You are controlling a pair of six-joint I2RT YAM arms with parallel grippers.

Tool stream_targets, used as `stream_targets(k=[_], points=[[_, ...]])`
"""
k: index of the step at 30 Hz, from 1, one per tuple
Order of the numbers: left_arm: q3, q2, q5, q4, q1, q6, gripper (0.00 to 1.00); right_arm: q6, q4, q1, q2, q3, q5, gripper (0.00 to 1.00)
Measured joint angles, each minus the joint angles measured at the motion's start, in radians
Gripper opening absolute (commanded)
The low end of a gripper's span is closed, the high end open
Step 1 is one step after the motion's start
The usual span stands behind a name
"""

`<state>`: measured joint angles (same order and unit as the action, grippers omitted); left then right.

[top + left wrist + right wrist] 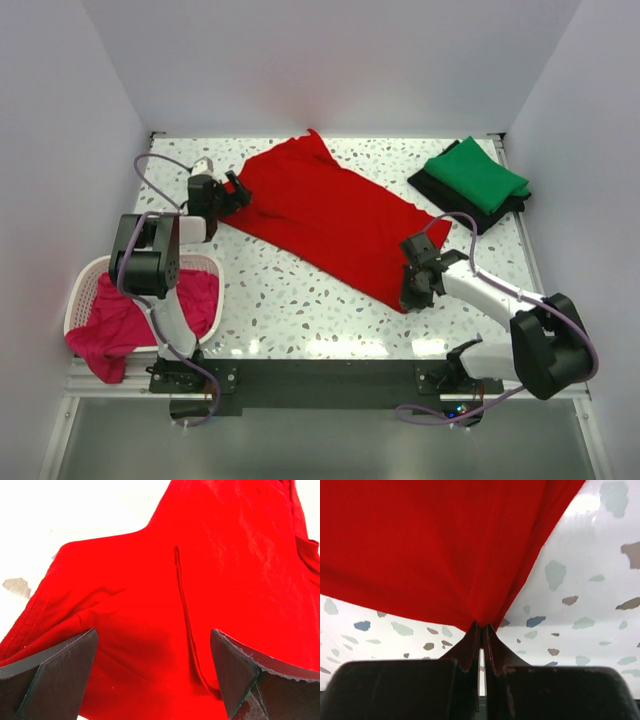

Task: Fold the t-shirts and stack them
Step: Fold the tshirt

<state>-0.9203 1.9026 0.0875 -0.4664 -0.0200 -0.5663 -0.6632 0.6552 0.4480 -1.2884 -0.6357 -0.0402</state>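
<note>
The bright red t-shirt lies spread across the middle of the table. My left gripper is open at the shirt's left end, jaws wide over red cloth with a seam between them. My right gripper is shut on the shirt's near right corner, cloth pinched between the fingertips. A folded green t-shirt lies on a folded black t-shirt at the back right. The magenta-pink t-shirt is heaped in the basket.
The white lattice basket stands at the front left beside the left arm. The speckled table has raised edges and white walls on three sides.
</note>
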Motion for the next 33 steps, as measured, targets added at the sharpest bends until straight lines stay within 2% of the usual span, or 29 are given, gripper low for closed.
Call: stream_targets(k=[15,17,18,21,24,28,33], points=[[0.209,-0.198,-0.132,0.031,0.034,-0.060,1.00,-0.071,0.067,0.128,0.115,0.042,-0.003,0.02],[0.232,-0.233,-0.155,0.040,0.033,-0.059,1.00,-0.072,0.076,0.133,0.116,0.041,-0.007,0.16],[0.241,-0.251,-0.167,0.042,0.027,-0.058,1.00,-0.073,0.083,0.134,0.116,0.038,-0.013,0.27],[0.251,-0.295,-0.195,0.045,-0.008,-0.049,1.00,-0.065,0.123,0.135,0.116,0.005,-0.036,0.47],[0.251,-0.331,-0.196,0.044,-0.075,-0.035,1.00,-0.051,0.157,0.135,0.117,-0.051,-0.071,0.60],[0.251,-0.350,-0.161,0.035,-0.138,-0.024,1.00,-0.029,0.178,0.135,0.118,-0.139,-0.117,0.67],[0.251,-0.322,-0.133,0.037,-0.139,-0.024,1.00,0.011,0.171,0.134,0.098,-0.212,-0.152,0.70]])
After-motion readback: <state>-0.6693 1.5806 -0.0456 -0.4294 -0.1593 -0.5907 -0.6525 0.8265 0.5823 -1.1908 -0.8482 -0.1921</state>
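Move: The right hand, shut and pointing down, already pinches the t-shirt's near corner; the spot where it will be laid is some 3 cm back and 1 cm left. From this hand the folded stack lies about 32 cm ahead and 14 cm right. The left hand's open fingers already rest on the shirt's left end, right beneath them; the shirt's far tip is roughly 17 cm ahead and 18 cm right of that hand, the basket 31 cm back and 20 cm left. Back towards the bases go both hands together, the left one about 6 cm and also 4 cm left, its open fingers dragging the shirt's left end, the right one some 3 cm with the pinched corner. The right then opens, lets go, and climbs 7 cm while reaching forward over the shirt, fingertips swinging forward. The left rises about 4 cm, sweeps right over the shirt and begins to sink, still open. ##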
